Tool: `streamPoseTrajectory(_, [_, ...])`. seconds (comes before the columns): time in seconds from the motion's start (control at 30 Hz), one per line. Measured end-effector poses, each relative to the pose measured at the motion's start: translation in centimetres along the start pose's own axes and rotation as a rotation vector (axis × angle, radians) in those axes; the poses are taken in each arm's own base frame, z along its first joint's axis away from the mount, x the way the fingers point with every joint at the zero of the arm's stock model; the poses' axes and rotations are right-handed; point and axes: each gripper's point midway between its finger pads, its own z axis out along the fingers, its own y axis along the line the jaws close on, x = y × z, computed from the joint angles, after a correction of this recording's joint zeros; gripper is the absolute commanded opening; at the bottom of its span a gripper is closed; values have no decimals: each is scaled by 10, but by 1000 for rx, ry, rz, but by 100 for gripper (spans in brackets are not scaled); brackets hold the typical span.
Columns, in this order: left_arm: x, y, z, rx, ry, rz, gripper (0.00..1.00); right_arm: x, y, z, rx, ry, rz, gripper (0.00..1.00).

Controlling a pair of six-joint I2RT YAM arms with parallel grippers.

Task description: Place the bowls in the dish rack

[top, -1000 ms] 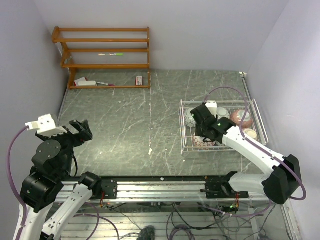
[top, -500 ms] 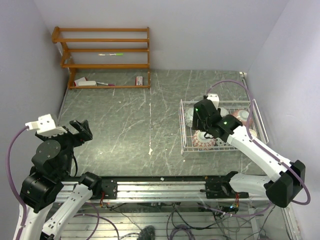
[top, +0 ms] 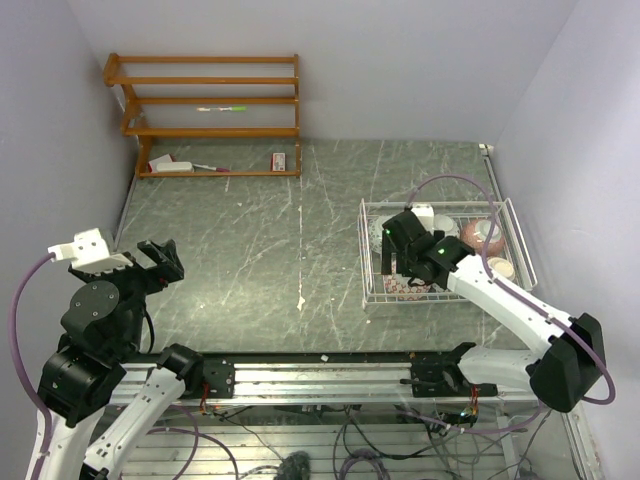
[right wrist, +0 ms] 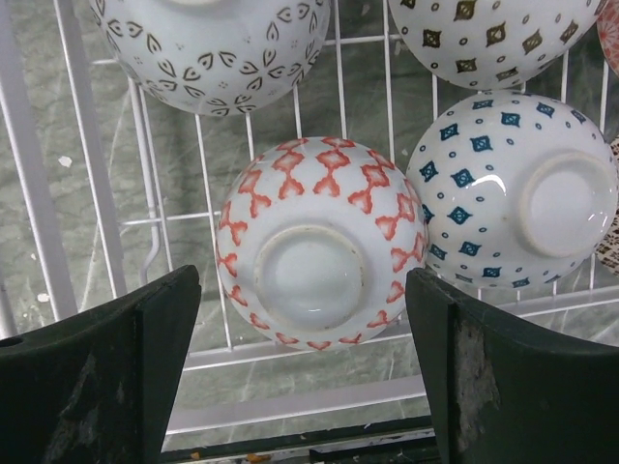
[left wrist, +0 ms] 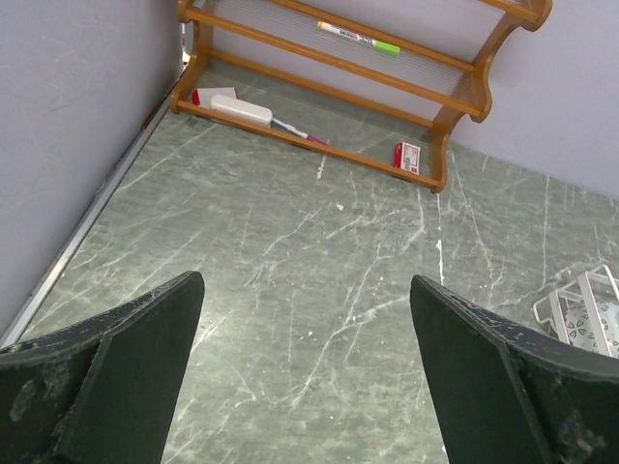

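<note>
The white wire dish rack (top: 364,262) stands at the right of the table. Several bowls lie upside down in the dish rack (right wrist: 280,407): a red-patterned bowl (right wrist: 319,242), a blue-patterned one (right wrist: 513,193), a black-and-white one (right wrist: 213,48) and a beige-brown one (right wrist: 493,39). My right gripper (right wrist: 302,290) hangs open just above the red-patterned bowl, its fingers on either side and apart from it. From above, the right gripper (top: 400,255) covers the rack's left part, and a pink bowl (top: 488,232) shows at the rack's far right. The left gripper (left wrist: 305,290) is open and empty over bare table at the left (top: 160,262).
An orange wooden shelf (top: 205,115) stands against the far wall at the left, with a green-tipped marker (left wrist: 358,37) and small boxes (left wrist: 407,155) on it. A wall runs close along the rack's right side. The arms' mounting rail (top: 320,375) crosses the near edge.
The right gripper's jaws have spread wide and the red-patterned bowl now lies free in the rack. The right wrist stayed over the rack's left part. The left arm is still.
</note>
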Motion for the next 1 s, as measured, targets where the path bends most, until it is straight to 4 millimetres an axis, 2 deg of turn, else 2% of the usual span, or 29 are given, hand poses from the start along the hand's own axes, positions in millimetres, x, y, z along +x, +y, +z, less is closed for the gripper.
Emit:
streamPoseTrajectory(0.3, [0, 1, -1, -3, 1, 1, 99, 15, 0, 14, 20, 41, -21, 78])
streamPoseTrajectory(0.47, [0, 3, -1, -10, -3, 1, 99, 14, -3, 15, 35, 32, -21, 61])
streamPoseTrajectory(0.77, [0, 3, -1, -13, -4, 1, 99, 8, -5, 15, 44, 7, -12, 43])
streamPoseTrajectory(1.0, [0, 4, -1, -15, -5, 1, 99, 8, -6, 12, 36, 10, -9, 38])
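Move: The upturned red-patterned bowl sits in the rack almost straight under the right hand, its middle some 4 cm below and about 1 cm right. From that hand, at the same level, the blue-diamond bowl is roughly 11 cm right and 2 cm ahead, the leaf-patterned bowl 12 cm ahead and 3 cm left, the brown-diamond bowl 12 cm ahead and 11 cm right. From the left hand the red-patterned bowl lies about 45 cm right, 9 cm ahead and 24 cm below. Sinking about 2 cm, the right hand closes its open fingers and pinches the foot of the red-patterned bowl. ##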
